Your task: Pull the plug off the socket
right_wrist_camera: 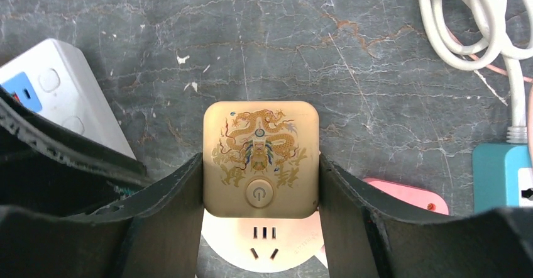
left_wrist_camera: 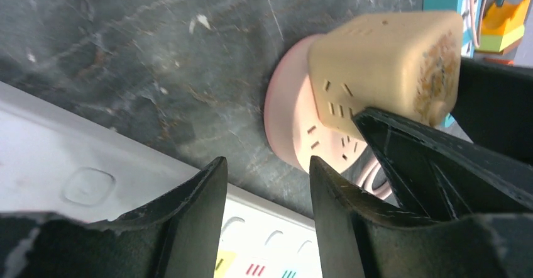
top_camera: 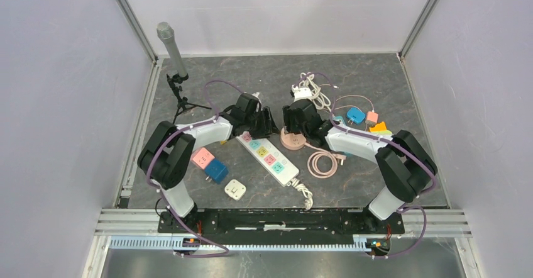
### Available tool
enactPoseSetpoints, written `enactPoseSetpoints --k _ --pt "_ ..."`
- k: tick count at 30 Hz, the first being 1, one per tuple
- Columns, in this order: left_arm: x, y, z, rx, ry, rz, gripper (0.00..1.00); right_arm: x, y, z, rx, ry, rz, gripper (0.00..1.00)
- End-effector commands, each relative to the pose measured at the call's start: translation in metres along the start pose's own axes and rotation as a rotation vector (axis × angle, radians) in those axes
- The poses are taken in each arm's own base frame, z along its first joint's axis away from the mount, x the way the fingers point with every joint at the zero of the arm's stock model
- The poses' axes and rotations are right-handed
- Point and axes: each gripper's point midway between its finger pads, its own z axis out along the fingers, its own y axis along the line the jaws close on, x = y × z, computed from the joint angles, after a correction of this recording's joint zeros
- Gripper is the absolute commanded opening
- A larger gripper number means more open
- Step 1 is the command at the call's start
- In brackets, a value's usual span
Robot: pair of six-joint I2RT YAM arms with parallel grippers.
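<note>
A gold cube plug (right_wrist_camera: pixel 260 158) with a dragon print and a power button sits plugged into a round pink socket (right_wrist_camera: pixel 270 246). My right gripper (right_wrist_camera: pixel 259 165) is shut on the plug, one finger against each side. In the left wrist view the plug (left_wrist_camera: pixel 383 64) stands on the pink socket (left_wrist_camera: pixel 289 121), with a right finger (left_wrist_camera: pixel 427 158) against it. My left gripper (left_wrist_camera: pixel 267 165) is open and empty, just left of the socket, over the edge of a white power strip (left_wrist_camera: pixel 75 171). In the top view only the right gripper is at the socket (top_camera: pixel 293 141); the plug is hidden there.
The white power strip (top_camera: pixel 269 158) lies diagonally at centre. Pink and blue cubes (top_camera: pixel 210 163) and a white adapter (top_camera: pixel 235 190) lie at front left. A microphone stand (top_camera: pixel 171 45) is at back left. White cable (top_camera: pixel 314 89), coloured adapters (top_camera: pixel 364 117) and a pink cable coil (top_camera: pixel 322 163) lie at right.
</note>
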Motion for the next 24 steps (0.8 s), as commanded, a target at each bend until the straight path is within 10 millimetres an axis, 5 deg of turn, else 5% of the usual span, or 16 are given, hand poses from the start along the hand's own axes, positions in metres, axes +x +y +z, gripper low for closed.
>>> enactPoseSetpoints --k 1,11,24 --pt "-0.025 -0.011 0.005 0.082 -0.030 -0.052 0.57 -0.039 0.016 0.003 -0.030 -0.132 0.150 0.28" --pt "-0.020 -0.013 0.035 0.140 0.024 -0.103 0.53 -0.033 0.016 0.008 -0.031 -0.138 0.181 0.00" --pt "0.012 0.037 0.044 -0.047 0.097 -0.102 0.27 -0.051 0.031 -0.008 -0.142 -0.208 0.207 0.00"
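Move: The round pink socket is centred about 6 cm to the left hand's right, roughly level with it fore and aft and some 2 cm lower. The beige plug stands on it, 2 cm ahead of this hand, 5 cm to its right and 1 cm higher. The white power strip's middle is 8 cm back and 2 cm left, 3 cm down. From the right hand, which already grips the plug, the round socket's middle is about 3 cm back, 1 cm right and 4 cm below. Forward about 2.5 cm first, then to the right and down some 2 cm each, the left hand brings its half-open fingers onto the left rim of the round pink socket and closes them until they stop, pinching the rim from face to underside. The right hand keeps its grip on the beige plug, easing about 1 cm forward and slightly left while rolling its left side up some 5 degrees. ##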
